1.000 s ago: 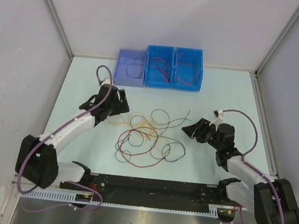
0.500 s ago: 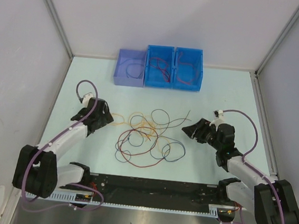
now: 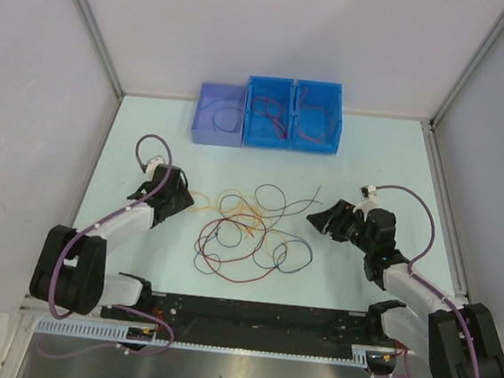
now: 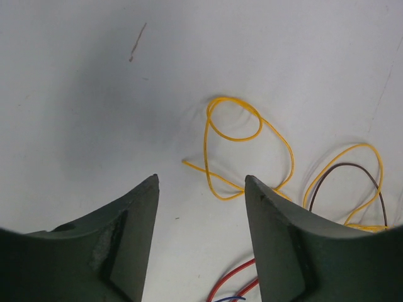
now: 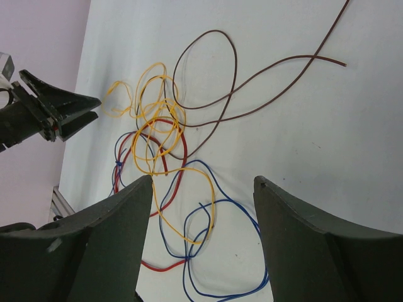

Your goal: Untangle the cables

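Observation:
The cables (image 3: 248, 233) lie as a loose tangle of red, yellow, blue and dark brown strands in the middle of the table. My left gripper (image 3: 184, 203) sits low at the tangle's left edge, open and holding nothing. In the left wrist view a yellow loop (image 4: 236, 135) lies just ahead of the left gripper (image 4: 201, 179), and a red strand (image 4: 236, 286) runs under the right finger. My right gripper (image 3: 317, 220) hovers open at the tangle's right side. The right wrist view shows the tangle (image 5: 164, 151) beyond the empty right gripper (image 5: 203, 179).
Two blue bins (image 3: 292, 112) and a purple bin (image 3: 219, 114) stand in a row at the back, each with cable inside. Grey walls enclose the table on three sides. A black rail (image 3: 258, 315) runs along the near edge between the arm bases.
My left arm has drawn back and to the left, down toward the table beside the yellow loop, and its jaws have narrowed. The right arm has stayed put.

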{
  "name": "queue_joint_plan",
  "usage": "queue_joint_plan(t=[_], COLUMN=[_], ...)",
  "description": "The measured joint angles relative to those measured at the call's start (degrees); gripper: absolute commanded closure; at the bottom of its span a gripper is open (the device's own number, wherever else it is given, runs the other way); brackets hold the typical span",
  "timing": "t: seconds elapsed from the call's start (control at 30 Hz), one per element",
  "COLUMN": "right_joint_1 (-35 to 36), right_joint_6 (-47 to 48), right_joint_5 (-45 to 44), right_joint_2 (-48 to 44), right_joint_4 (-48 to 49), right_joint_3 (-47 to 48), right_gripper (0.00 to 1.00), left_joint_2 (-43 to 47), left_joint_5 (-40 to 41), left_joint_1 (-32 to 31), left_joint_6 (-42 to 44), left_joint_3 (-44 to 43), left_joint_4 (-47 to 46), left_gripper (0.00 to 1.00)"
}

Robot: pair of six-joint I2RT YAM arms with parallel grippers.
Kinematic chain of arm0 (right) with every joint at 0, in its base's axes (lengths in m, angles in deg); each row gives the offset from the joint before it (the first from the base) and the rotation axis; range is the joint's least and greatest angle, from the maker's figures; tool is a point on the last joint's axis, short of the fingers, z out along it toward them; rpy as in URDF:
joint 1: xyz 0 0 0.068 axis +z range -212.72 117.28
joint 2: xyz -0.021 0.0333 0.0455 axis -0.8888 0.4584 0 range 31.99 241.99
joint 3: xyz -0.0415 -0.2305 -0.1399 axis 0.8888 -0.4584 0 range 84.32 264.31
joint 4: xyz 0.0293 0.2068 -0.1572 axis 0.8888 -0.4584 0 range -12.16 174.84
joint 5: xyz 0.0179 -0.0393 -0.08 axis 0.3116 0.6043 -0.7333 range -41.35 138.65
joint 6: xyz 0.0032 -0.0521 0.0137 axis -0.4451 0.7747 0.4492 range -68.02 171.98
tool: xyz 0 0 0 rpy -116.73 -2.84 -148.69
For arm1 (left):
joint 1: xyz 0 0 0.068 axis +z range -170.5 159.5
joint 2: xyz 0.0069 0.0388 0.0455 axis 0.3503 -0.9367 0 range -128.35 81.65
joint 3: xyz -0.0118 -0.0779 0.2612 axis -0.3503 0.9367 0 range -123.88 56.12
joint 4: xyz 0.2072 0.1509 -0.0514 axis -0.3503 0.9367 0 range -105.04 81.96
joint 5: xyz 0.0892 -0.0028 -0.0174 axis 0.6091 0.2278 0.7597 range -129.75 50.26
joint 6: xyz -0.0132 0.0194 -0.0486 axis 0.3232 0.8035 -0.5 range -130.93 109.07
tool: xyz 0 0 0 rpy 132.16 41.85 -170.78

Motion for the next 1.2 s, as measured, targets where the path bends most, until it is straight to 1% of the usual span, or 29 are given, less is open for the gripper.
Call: queue_joint_plan(t=[0.03,0.1,0.13,0.17,0.2,0.23,0.3,0.37,0.5,0.63,0.7,0.8,0.83,0.9,0.97,1.1,1.2], right_joint_1=[-0.02,-0.07,-0.09,-0.11,-0.11,-0.11,-0.11,-0.13,-0.15,-0.22,-0.22,-0.22,-0.22,-0.22,-0.22,-0.24,-0.24], right_joint_6=[0.0,0.0,0.0,0.0,0.0,0.0,0.0,0.0,0.0,0.0,0.0,0.0,0.0,0.0,0.0,0.0,0.02], right_joint_5=[0.0,0.0,0.0,0.0,0.0,0.02,0.02,0.02,0.04,0.02,0.02,0.02,0.04,0.02,0.02,0.0,0.48], right_joint_2=[0.0,0.0,0.0,0.0,0.02,0.02,0.02,0.02,0.07,0.07,0.07,0.07,0.07,0.07,0.07,0.04,-0.31], right_joint_4=[0.0,0.0,0.0,0.0,0.0,0.02,0.02,0.0,0.02,0.0,0.02,0.02,0.0,0.0,0.0,-0.02,0.0], right_joint_3=[0.0,0.0,0.0,0.0,0.0,0.0,0.0,0.0,0.0,0.0,0.0,0.0,0.0,0.0,0.0,0.0,0.0], right_gripper=[0.3,0.3,0.3,0.3,0.3,0.3,0.3,0.3,0.3,0.3,0.3,0.3,0.3,0.3,0.3,0.29,0.28], left_joint_2=[-0.68,-1.66,-2.05,-2.4,-2.73,-3.08,-4.13,-5.88,-10.38,-8.9,-5.97,-1.09,0.96,5.84,9.99,18.71,20.87], left_joint_5=[-0.31,-0.81,-1.05,-1.22,-1.29,-1.31,-1.2,-1.16,-1.38,-1.42,-1.46,-3.19,-5.16,-9.22,-12.37,-19.32,-23.8], left_joint_1=[0.0,0.0,0.0,0.0,0.0,0.0,0.0,0.0,0.0,-0.31,-0.72,-1.42,-1.55,-1.95,-2.51,-3.02,-3.04], left_joint_6=[0.02,-0.04,0.0,0.04,0.04,0.17,0.83,1.01,1.22,1.7,2.27,3.61,4.46,6.14,7.19,9.49,10.64], left_joint_3=[0.07,0.09,0.09,0.09,0.09,0.09,-0.04,-0.79,-5.09,-11.61,-16.74,-27.39,-32.3,-39.26,-41.81,-42.29,-41.77], left_joint_4=[-0.52,-1.49,-1.99,-2.54,-2.99,-3.37,-4.13,-4.28,-3.85,-0.7,2.08,4.55,4.2,1.42,-1.53,-7.69,-10.54], left_gripper=[0.48,0.52,0.62,0.67,0.75,0.9,1.0,1.0,1.0,1.0,1.0,1.0,1.0,1.0,1.0,1.0,1.0])
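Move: The yellow cable's outer loop lies almost at the left hand's fingertips, about 2 cm ahead, 1 cm right and 3 cm below. At that same level the rest of the yellow tangle is some 13 cm to this hand's right and level with it, the red and blue coils 11 cm right and 9 cm back, and the purple box 21 cm ahead, 5 cm right. From the right hand the loop is roughly 29 cm left, 1 cm ahead, 8 cm below. The left hand eases a couple of centimetres down and forward onto the yellow loop while its half-open fingers shut and pinch the cable. Keeping hold, it whips the cable up some 50 cm, at first swinging forward over the table and then drawing back about 12 cm and a little right, as the wrist tips the fingers up by about 70 degrees and turns them clockwise. ##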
